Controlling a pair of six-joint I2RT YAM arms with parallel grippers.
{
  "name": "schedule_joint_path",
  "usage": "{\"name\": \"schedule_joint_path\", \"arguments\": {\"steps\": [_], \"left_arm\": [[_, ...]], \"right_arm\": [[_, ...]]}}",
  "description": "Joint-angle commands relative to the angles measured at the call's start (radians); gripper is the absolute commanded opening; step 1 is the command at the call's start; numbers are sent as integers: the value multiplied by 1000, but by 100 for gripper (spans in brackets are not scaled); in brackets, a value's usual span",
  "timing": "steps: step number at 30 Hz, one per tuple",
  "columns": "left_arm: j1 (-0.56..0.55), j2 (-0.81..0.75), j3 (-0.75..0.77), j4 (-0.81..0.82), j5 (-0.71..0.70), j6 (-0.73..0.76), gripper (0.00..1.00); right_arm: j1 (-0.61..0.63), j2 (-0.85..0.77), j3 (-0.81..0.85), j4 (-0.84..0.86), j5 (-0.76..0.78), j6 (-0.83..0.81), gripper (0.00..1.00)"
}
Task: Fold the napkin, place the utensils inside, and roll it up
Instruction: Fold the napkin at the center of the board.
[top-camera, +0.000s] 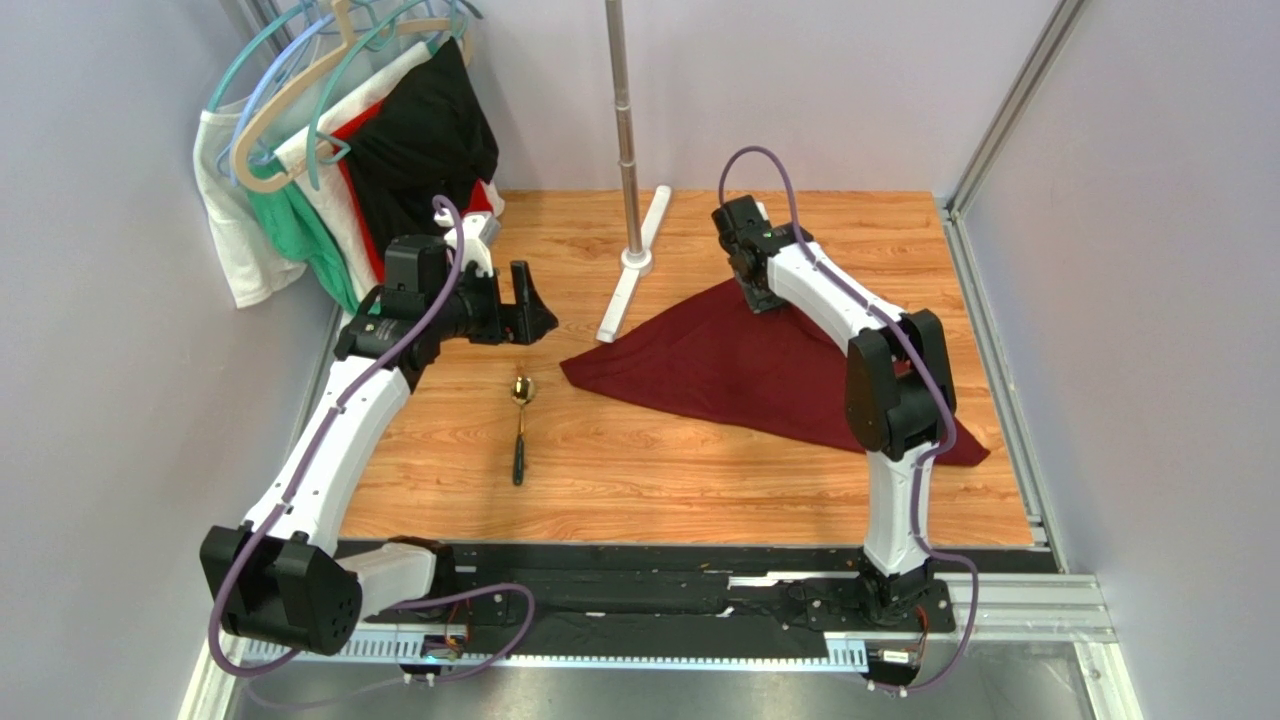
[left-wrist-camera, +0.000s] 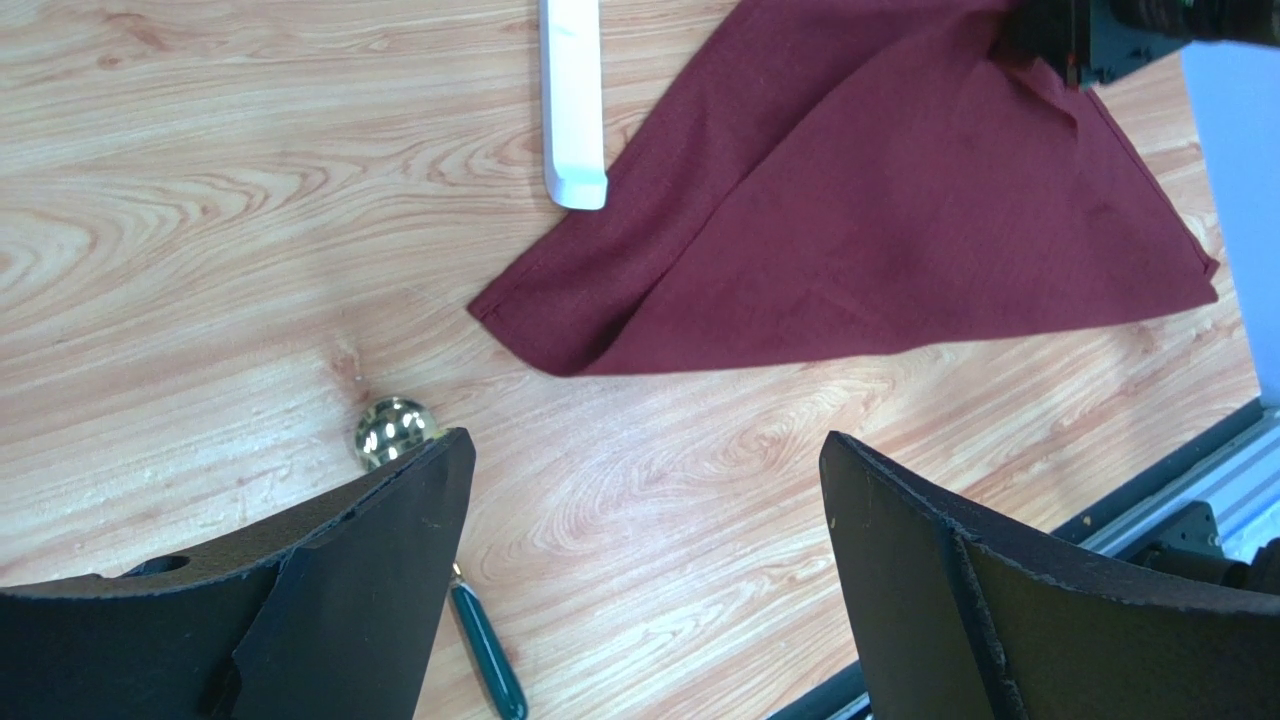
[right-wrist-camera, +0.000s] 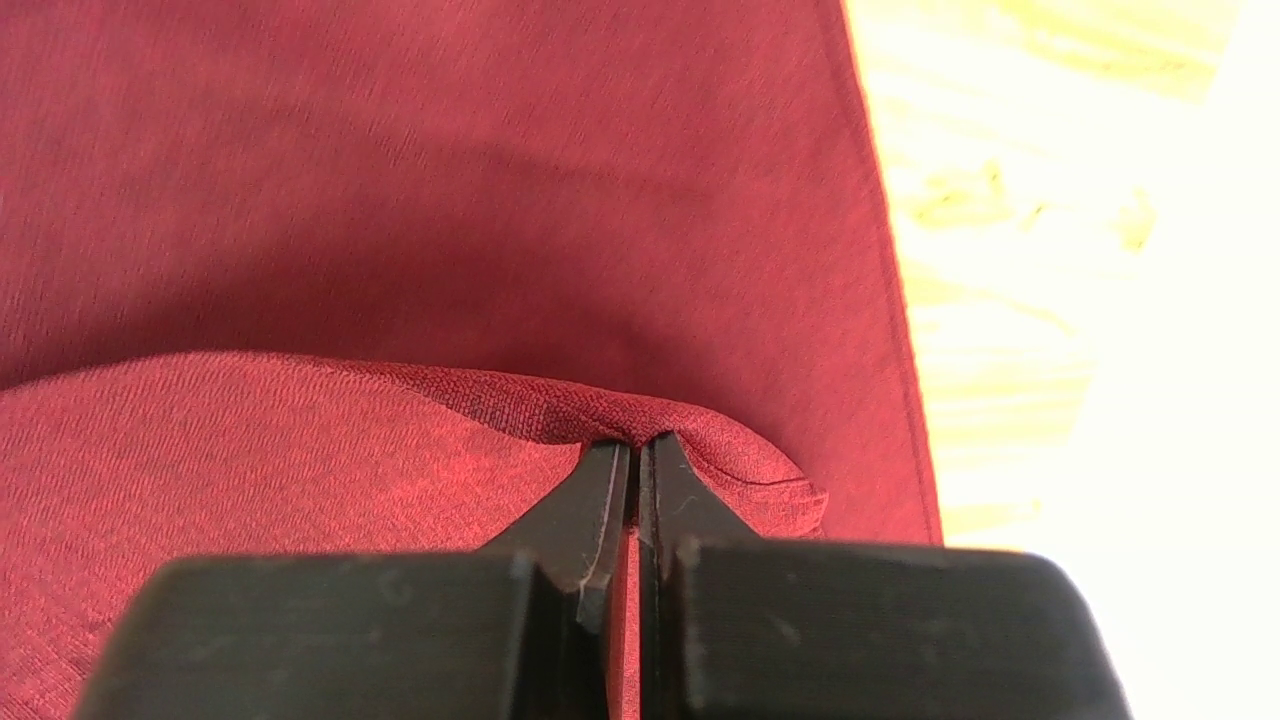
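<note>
The maroon napkin (top-camera: 751, 368) lies folded into a rough triangle on the wooden table, right of centre. Its far corner is pinched between the jaws of my right gripper (top-camera: 762, 300), which is shut. In the right wrist view the cloth (right-wrist-camera: 451, 195) bunches into a small fold at that gripper (right-wrist-camera: 642, 443). The spoon (top-camera: 520, 428) lies left of the napkin, gold bowl away from me, dark handle toward me. My left gripper (top-camera: 529, 308) hovers open above and just behind the bowl. From the left wrist, the gripper (left-wrist-camera: 643, 443) holds nothing, and one finger hides the spoon's (left-wrist-camera: 391, 428) neck.
Garments on hangers (top-camera: 346, 165) hang at the back left, close behind the left arm. A metal pole (top-camera: 624, 105) stands at the back centre on a white foot (top-camera: 631, 278) whose end nearly touches the napkin's (left-wrist-camera: 902, 225) left edge. A metal rail (top-camera: 992, 345) borders the table's right side.
</note>
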Motion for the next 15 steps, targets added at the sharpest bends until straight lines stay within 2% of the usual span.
{"name": "schedule_joint_path", "arguments": {"steps": [1, 15], "left_arm": [[12, -12, 7, 5, -2, 29, 95], [19, 2, 5, 5, 15, 26, 95]], "right_arm": [[-31, 58, 109, 26, -13, -50, 0], [-100, 177, 281, 29, -45, -65, 0]]}}
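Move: My right hand already has the napkin's near corner pinched and raised; the far corner I'm carrying it to lies about 13 cm ahead, 7 cm to the right and 7 cm below. The stand's foot is some 18 cm left and 10 cm ahead, the napkin's left corner about 26 cm left and 8 cm back, its right corner roughly 29 cm right and 20 cm back. From my left hand the far corner is around 24 cm ahead, 33 cm right and 20 cm down. I keep the corner pinched in my right hand's shut fingers and carry it another 5 cm forward, easing off and drifting slightly right, on towards the napkin's far corner. After the first couple of centimetres I also let it sink by about 1 cm, wrist held almost as it was. ##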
